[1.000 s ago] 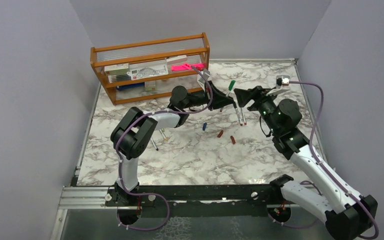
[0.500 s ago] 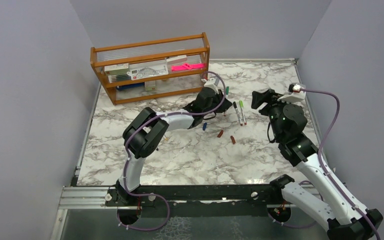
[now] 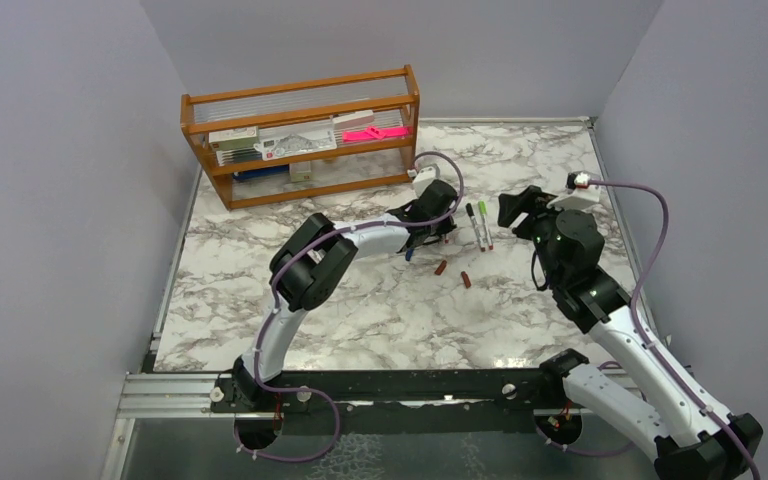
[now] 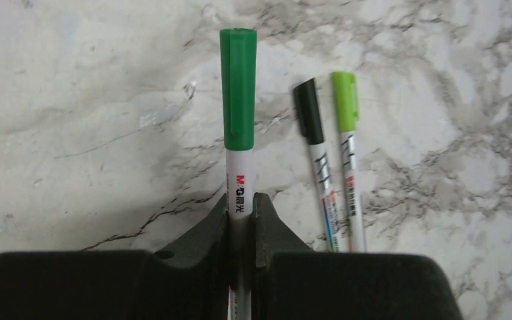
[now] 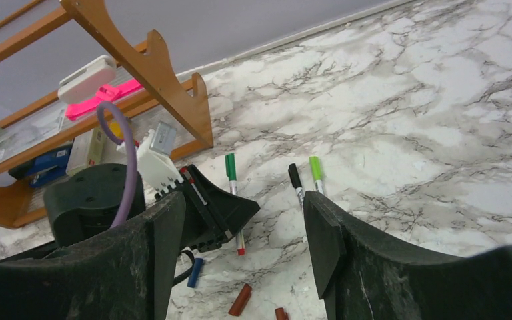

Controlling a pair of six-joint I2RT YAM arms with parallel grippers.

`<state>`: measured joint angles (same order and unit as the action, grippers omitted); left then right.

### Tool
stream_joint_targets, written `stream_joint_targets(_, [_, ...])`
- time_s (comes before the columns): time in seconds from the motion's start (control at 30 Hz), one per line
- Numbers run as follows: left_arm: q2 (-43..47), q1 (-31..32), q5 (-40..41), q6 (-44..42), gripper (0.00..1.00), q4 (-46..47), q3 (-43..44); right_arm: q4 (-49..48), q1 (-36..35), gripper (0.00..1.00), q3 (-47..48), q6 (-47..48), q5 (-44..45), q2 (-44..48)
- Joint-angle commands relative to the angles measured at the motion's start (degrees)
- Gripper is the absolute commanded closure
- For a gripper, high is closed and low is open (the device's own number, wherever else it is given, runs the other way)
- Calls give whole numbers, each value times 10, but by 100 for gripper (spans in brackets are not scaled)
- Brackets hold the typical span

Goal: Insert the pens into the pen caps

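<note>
My left gripper is shut on a white pen with a green cap, held low over the marble table. In the top view this gripper is just left of two capped pens lying side by side, one black-capped and one light-green-capped. My right gripper is open and empty, a little right of these pens. A loose blue cap and two dark red caps lie nearer the front. The held pen's red tail end sticks out behind the fingers.
A wooden shelf rack with boxes and a pink item stands at the back left. The left arm stretches across the middle of the marble table. Grey walls close in both sides and the back.
The two grippers have parted. My left gripper has swung down to the table with the green-capped pen, beside the two lying pens. My right gripper has drawn back to the right, open.
</note>
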<state>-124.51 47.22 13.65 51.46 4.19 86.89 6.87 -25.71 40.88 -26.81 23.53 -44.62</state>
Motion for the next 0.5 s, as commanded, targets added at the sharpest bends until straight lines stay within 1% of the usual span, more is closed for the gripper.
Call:
stream_joint_targets(0.0, [-24, 3, 16, 22, 97, -27, 18, 16, -1, 35, -9, -4, -6, 12])
stream_joint_targets(0.07, [-28, 4, 9, 20, 92, -25, 25, 17, -1, 35, -11, -4, -6, 11])
stream_joint_targets(0.13, [-33, 5, 2, 15, 85, -23, 34, 17, -1, 35, -13, -6, -6, 10])
stream_joint_targets(0.23, [-38, 7, -5, 12, 77, -22, 43, 18, -1, 35, -15, -6, -12, 5])
stream_joint_targets(0.37, [-42, 8, -18, 4, 64, -18, 53, 21, -1, 35, -17, -9, -14, 0])
stream_joint_targets(0.47, [-37, 8, -26, -1, 59, -18, 54, 16, -1, 35, -22, -10, -18, -4])
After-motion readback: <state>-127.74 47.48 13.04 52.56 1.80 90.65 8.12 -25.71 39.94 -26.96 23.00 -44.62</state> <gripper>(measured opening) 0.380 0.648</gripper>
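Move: Just ahead of the left hand, about 3 cm forward, 1 cm right and 5 cm down, is the bare table spot for the green-capped pen it still pinches. The black-capped pen lies roughly 5 cm right and 2 cm ahead of the hand, the lime-capped pen 7 cm right and 2 cm ahead; the blue cap is some 11 cm left and 5 cm back. From the right hand the spot is about 13 cm forward, 8 cm left, 23 cm down. Lowering the green-capped pen beside the black-capped one, the left hand sinks about 3 cm. Near the bottom its fingers start to open and let go of the pen, then spread to roughly a third of their range while the hand backs up about 1.5 cm and eases some 1.5 cm to the right; the wrist hardly turns. ##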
